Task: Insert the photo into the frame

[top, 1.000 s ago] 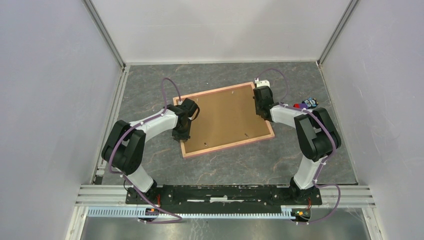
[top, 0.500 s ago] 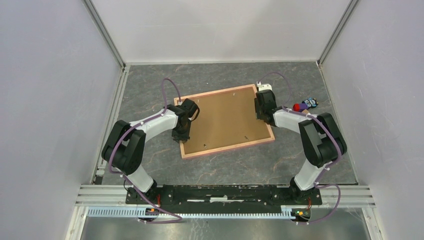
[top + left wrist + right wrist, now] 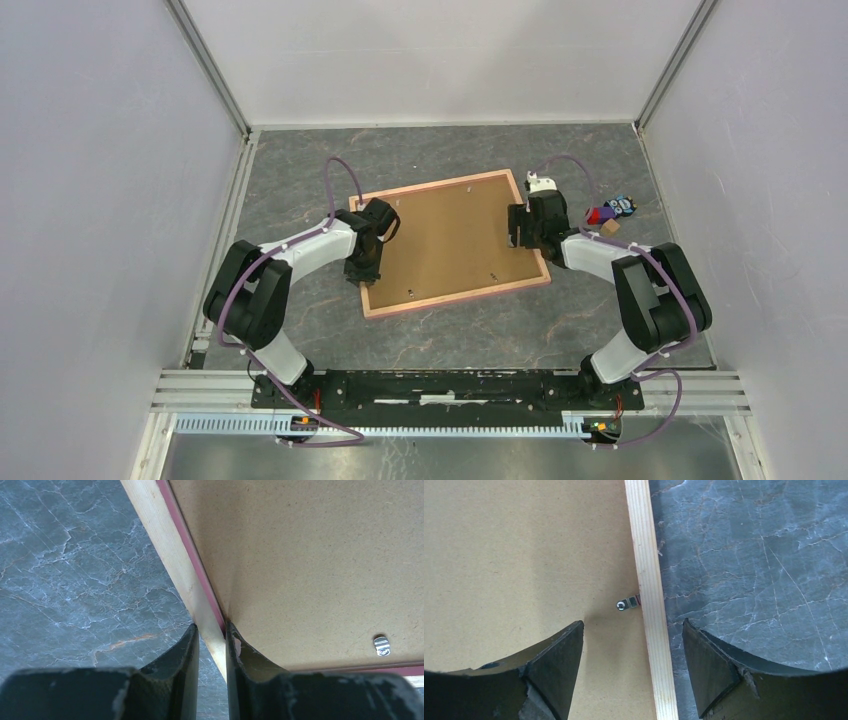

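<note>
The frame (image 3: pixel 450 240) lies back up on the table, brown board inside a pink and pale wood rim. My left gripper (image 3: pixel 362 275) is shut on the frame's left rail near the near-left corner; in the left wrist view its gripper (image 3: pixel 212 630) pinches the pale rail (image 3: pixel 170 555). My right gripper (image 3: pixel 520 228) stands open over the right rail. In the right wrist view the gripper (image 3: pixel 631 630) has one finger over the board and the other over the table, with the rail (image 3: pixel 651 605) between them untouched. The photo is hidden.
Small metal clips (image 3: pixel 626 603) (image 3: pixel 381 645) sit on the board's edge. A few small colourful objects (image 3: pixel 610 210) lie right of the frame, close to my right arm. Grey walls enclose the marble table (image 3: pixel 450 330) on three sides.
My right gripper has opened wide and shifted a little along the frame's right rail. The frame has turned slightly. The left gripper has kept its grip.
</note>
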Controlling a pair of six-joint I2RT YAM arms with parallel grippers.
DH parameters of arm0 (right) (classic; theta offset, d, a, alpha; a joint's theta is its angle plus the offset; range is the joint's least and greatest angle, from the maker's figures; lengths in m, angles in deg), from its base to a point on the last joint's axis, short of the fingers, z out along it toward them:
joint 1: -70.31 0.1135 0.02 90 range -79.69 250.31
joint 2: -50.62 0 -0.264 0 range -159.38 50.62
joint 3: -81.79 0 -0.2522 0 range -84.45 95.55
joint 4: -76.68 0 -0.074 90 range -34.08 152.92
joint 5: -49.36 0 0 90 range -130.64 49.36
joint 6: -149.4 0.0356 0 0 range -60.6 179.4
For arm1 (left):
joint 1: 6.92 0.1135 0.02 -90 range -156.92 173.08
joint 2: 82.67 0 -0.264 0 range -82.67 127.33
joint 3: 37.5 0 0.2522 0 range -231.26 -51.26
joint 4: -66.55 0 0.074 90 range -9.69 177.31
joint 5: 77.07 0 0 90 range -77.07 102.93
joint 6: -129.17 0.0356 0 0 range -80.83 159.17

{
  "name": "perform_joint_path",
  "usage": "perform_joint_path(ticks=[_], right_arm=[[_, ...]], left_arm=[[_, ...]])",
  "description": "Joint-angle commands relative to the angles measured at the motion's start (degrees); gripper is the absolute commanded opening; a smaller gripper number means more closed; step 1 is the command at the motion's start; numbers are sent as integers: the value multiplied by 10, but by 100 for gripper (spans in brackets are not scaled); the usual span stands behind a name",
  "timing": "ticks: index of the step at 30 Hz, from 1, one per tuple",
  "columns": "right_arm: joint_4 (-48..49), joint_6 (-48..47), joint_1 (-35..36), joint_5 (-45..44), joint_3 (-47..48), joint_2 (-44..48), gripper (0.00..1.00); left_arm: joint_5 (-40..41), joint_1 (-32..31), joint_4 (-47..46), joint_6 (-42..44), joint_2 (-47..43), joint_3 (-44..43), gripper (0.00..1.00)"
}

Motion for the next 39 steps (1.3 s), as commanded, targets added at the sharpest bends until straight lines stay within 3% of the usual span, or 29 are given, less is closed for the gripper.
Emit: perform_joint_path(ticks=[1, 6, 9, 12, 17, 22, 26, 30, 32, 35, 39], right_arm=[[24, -1, -6, 20, 4, -3, 78], [28, -15, -13, 25, 0, 2, 79], [29, -18, -16, 33, 1, 1, 79], [35, -18, -20, 41, -5, 3, 79], [42, -17, -34, 49, -18, 15, 80], [49, -14, -50, 56, -31, 29, 81], [52, -8, -54, 64, -37, 38, 82], [59, -5, -55, 65, -46, 48, 82], [58, -4, -57, 62, -48, 52, 82], [59, -3, -59, 60, -54, 60, 82], [63, -2, -61, 56, -61, 66, 82]], left_arm=[[-17, -8, -3, 52, -26, -15, 4], [35, -6, 26, 30, -29, -42, 55], [53, -5, 29, 12, -22, -48, 68], [43, 2, 28, 1, 4, -56, 68], [57, 8, 44, -1, 44, -80, 60], [32, 3, 59, -98, -74, -57, 82], [-30, -41, 70, -262, -156, -39, 88], [-48, -126, 44, -548, -191, -2, 95], [-30, -183, 10, -688, -193, 15, 93], [-14, -251, -76, -826, -149, 16, 92], [-30, -274, -100, -883, -21, -54, 90]])
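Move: My left fingers straddle the frame's left rail. The middle of the near rail is roughly 23 cm to my right and 4 cm back, a centimetre lower; its left clip is about 12 cm right and 2 cm back, its right clip some 32 cm right and 1 cm ahead. From my right hand, the near rail's middle is about 15 cm left and 15 cm back, while the right rail's clip is around 3 cm ahead and 1 cm left, 2 cm down. I open my left fingers and let go of the left rail, easing about 2 cm forward, then lift about 10 cm and sweep right and back towards the near rail, sinking a little at the end, some 17 cm right of the start, wrist swinging about 40 degrees counter-clockwise and tilting. My open right hand shifts 2 cm right above the right rail. ##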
